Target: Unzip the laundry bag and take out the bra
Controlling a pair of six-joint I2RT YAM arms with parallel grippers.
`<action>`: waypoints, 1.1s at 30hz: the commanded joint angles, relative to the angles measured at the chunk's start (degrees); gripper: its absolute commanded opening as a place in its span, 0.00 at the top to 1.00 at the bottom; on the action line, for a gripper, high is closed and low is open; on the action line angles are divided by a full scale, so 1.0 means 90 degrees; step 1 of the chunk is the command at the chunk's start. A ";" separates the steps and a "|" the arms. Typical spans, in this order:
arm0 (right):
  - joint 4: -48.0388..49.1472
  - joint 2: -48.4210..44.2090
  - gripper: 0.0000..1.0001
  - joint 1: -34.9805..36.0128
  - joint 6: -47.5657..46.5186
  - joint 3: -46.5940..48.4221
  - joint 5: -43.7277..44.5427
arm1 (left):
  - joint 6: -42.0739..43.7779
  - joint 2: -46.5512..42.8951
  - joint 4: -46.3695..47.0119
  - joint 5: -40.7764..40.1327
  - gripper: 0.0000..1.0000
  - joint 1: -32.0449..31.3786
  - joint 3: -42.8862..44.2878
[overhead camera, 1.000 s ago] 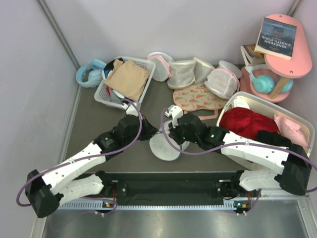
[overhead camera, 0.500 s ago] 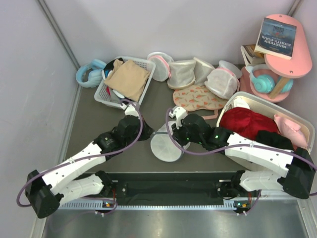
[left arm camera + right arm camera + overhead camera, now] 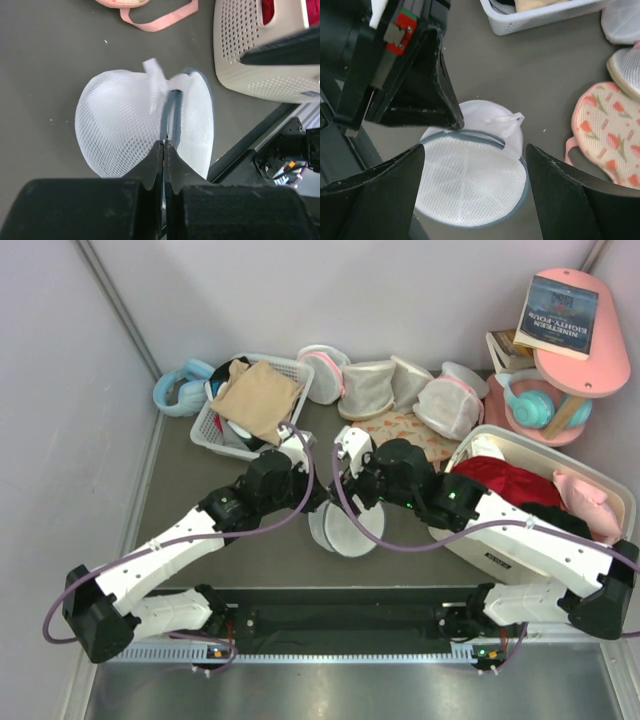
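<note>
The laundry bag [image 3: 346, 531], a round white mesh bag with a grey zipper rim, is held up in the air above the dark table. My left gripper [image 3: 164, 143] is shut on that rim, and the zipper line [image 3: 172, 107] runs away from its tips between the two mesh halves. A white loop tab [image 3: 155, 80] sticks out at the far end. My right gripper [image 3: 475, 147] hovers open above the bag [image 3: 472, 182] with nothing between its fingers. The left fingertip [image 3: 451, 120] shows there, pinching the rim. The bra is hidden.
A white slatted basket [image 3: 222, 430] with tan cloth sits at the back left. Mesh bags with pink trim [image 3: 400, 388] and a floral pink pouch [image 3: 395, 432] lie behind. A cream perforated bin [image 3: 480, 550] with a red garment stands to the right.
My right gripper has opened and let go of the bag. Both arms have shifted toward the far side, and the bag has turned from flat onto its edge in the left grip.
</note>
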 commanded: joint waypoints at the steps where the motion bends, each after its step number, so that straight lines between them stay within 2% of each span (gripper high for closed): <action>1: 0.0368 0.0412 0.19 -0.0064 -0.0922 0.0073 -0.0257 | 0.0391 0.0058 0.0433 0.0471 1.00 0.0023 0.0333; 5: 0.1342 0.0432 0.18 -0.0200 -0.1168 -0.0454 -0.0793 | 0.0480 0.0058 0.0394 0.0510 1.00 0.0023 0.0362; 6: 0.1694 0.0345 0.18 -0.0471 -0.1197 -0.0755 -0.1308 | 0.0509 0.0029 0.0355 0.0442 1.00 0.0023 0.0352; 8: 0.1970 0.0267 0.18 -0.0834 -0.1120 -0.0903 -0.1721 | 0.0557 -0.0029 0.0248 0.0374 1.00 0.0023 0.0352; 12: 0.2030 0.0256 0.17 -0.1264 -0.1226 -0.0933 -0.2707 | 0.0655 -0.0195 0.0208 0.0383 1.00 0.0023 0.0323; 21: 0.1513 0.0871 0.20 -0.1343 -0.1432 -0.0543 -0.4171 | 0.0821 -0.0215 0.0208 0.0618 1.00 0.0033 0.0343; 24: 0.1230 0.1067 0.30 -0.1343 -0.1480 -0.0416 -0.4457 | 0.0851 -0.0225 0.0189 0.0540 1.00 0.0062 0.0362; 25: 0.1035 0.1096 0.41 -0.1333 -0.1519 -0.0406 -0.4457 | 0.0851 -0.0244 0.0169 0.0491 1.00 0.0082 0.0352; 27: 0.0946 0.1077 0.54 -0.1343 -0.1529 -0.0445 -0.4361 | 0.0822 -0.0283 0.0130 0.0345 1.00 0.0121 0.0352; 28: 0.0945 0.1019 0.66 -0.1343 -0.1510 -0.0513 -0.4321 | 0.0802 -0.0293 0.0091 0.0267 1.00 0.0121 0.0343; 30: 0.0897 0.0989 0.79 -0.1343 -0.1374 -0.0533 -0.4069 | 0.0666 -0.0332 0.0062 -0.0006 1.00 0.0131 0.0313; 31: 0.0723 0.1037 1.00 -0.1343 -0.1305 -0.0485 -0.3980 | 0.0617 -0.0352 0.0042 -0.0085 1.00 0.0131 0.0294; 33: 0.0517 0.1106 1.00 -0.1343 -0.1149 -0.0406 -0.3629 | 0.0402 -0.0420 0.0022 -0.0415 1.00 0.0131 0.0226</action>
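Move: The stretch of the laundry bag's zip that the right hand wants lies about 7 cm below its open fingers and 3 cm to its left, level fore and aft. The bag's body sits some 4 cm back and 1 cm right, about 11 cm down. The carrot-print mat is roughly 20 cm ahead and 15 cm right, the white basket 28 cm ahead and 20 cm left. The left hand already holds the zip edge, that stretch about 1 cm to its right and 1 cm lower. Downwards some 5 cm goes the open right hand, first easing forward over the bag, then coming back and swinging left towards the left fingertips while it sinks a little more and turns about 25 degrees counter-clockwise. There its fingers close on the zip tape right beside the left fingers, which stay shut on the edge and hold it nearly still. ##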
